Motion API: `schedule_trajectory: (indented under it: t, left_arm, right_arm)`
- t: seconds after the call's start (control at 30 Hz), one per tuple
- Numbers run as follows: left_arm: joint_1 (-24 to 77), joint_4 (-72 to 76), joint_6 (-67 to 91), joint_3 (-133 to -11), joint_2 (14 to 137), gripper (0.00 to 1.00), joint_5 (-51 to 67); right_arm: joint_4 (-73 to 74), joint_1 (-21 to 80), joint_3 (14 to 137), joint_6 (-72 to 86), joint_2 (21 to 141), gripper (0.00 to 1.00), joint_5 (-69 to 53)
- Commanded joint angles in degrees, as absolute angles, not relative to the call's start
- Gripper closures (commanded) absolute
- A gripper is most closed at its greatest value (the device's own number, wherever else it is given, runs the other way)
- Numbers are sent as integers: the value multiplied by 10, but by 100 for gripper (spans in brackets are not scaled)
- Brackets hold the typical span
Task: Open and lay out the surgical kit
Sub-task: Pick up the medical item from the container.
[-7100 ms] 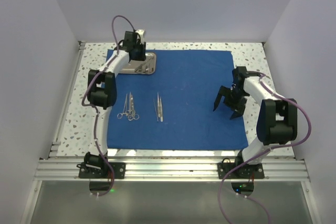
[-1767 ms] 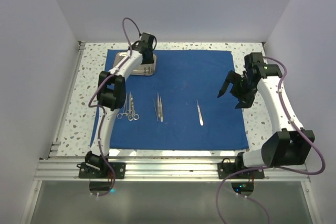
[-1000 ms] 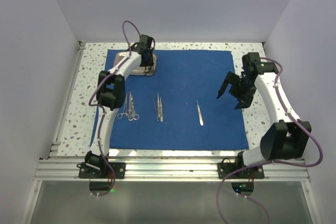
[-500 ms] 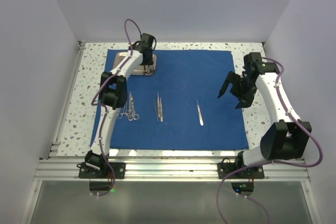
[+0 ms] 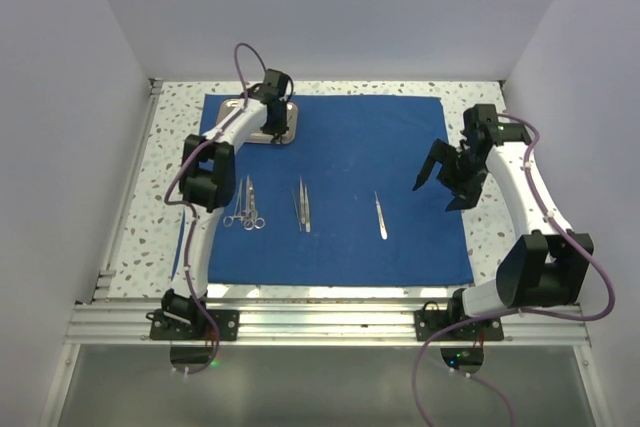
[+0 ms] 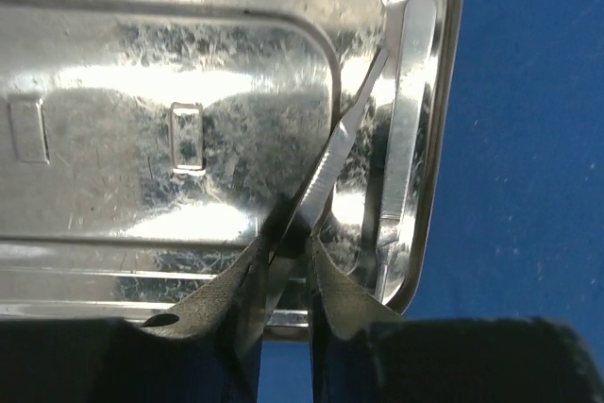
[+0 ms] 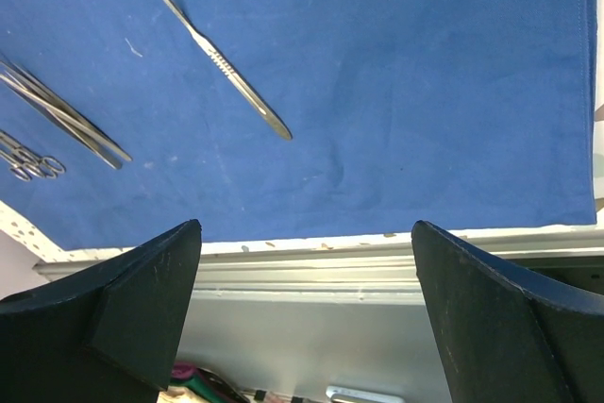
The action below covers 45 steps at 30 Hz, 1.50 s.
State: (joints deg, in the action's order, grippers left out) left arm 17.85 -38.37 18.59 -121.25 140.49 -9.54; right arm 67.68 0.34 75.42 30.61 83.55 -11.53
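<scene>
The royal-blue cloth lies spread flat over the table. On its far left corner stands the shiny steel tray. My left gripper reaches down into that tray. In the left wrist view the left gripper is closing around a thin silver instrument that lies diagonally in the tray. Ring-handled scissors and forceps, tweezers and a flat steel handle lie in a row on the cloth. My right gripper hangs open above the cloth's right side, holding nothing.
Speckled tabletop borders the cloth. An aluminium rail runs along the near edge, also seen past the cloth's front hem. White walls close in left, right and behind. The flat handle and tweezers show in the right wrist view.
The left gripper's jaws have narrowed onto the thin instrument in the tray. The right arm has risen. The flat handle on the cloth was absent in the oldest frame.
</scene>
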Motion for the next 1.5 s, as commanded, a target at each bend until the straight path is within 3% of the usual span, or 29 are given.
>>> schedule_trajectory:
  t: [0.0,0.5,0.53,0.57,0.63,0.67,1.47]
  left_arm:
    - [166,-473,179,-1177,1432,75,-57]
    - [163,-522,179,-1150,1466,75,-46]
    - [163,-525,180,-1148,1467,77,-45]
    - [163,-528,178,-1148,1467,88,-42]
    - [160,-533,174,-1154,1469,99,-31]
    - [157,-533,171,-1156,1469,100,-28]
    - [157,-404,195,-1140,1280,100,22]
  right_arm:
    - [669,2,749,299,809,3,-129]
    - [671,2,745,300,799,3,-129]
    - [671,2,744,301,797,2,-129]
    - [671,2,743,301,796,3,-129]
    - [671,2,739,304,795,2,-130]
    - [671,1,738,304,795,2,-131]
    - [657,2,699,315,756,3,-164]
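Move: The scalpel handle to be picked up lies between the left hand's part-open fingers, butt end at the tips; its middle is about 3 cm ahead, 2 cm to the right and 1 cm below. A second scalpel handle lies along the tray's right rim, some 5 cm ahead and 4 cm right of the hand. The tray's middle is about 5 cm ahead and 4 cm left. From the right hand, the first handle is roughly 30 cm ahead, 36 cm left and 14 cm below. The scalpel handle is pinched near its butt end by the left fingers, which first ease about 1 cm back and half a centimetre down around it, then shut from a quarter open. The left hand then climbs some 5 cm off the tray floor, drawing back about 2 cm towards the near rim and rolling slightly, left side down. Idle and wide open, the right hand drifts back about 2 cm. ##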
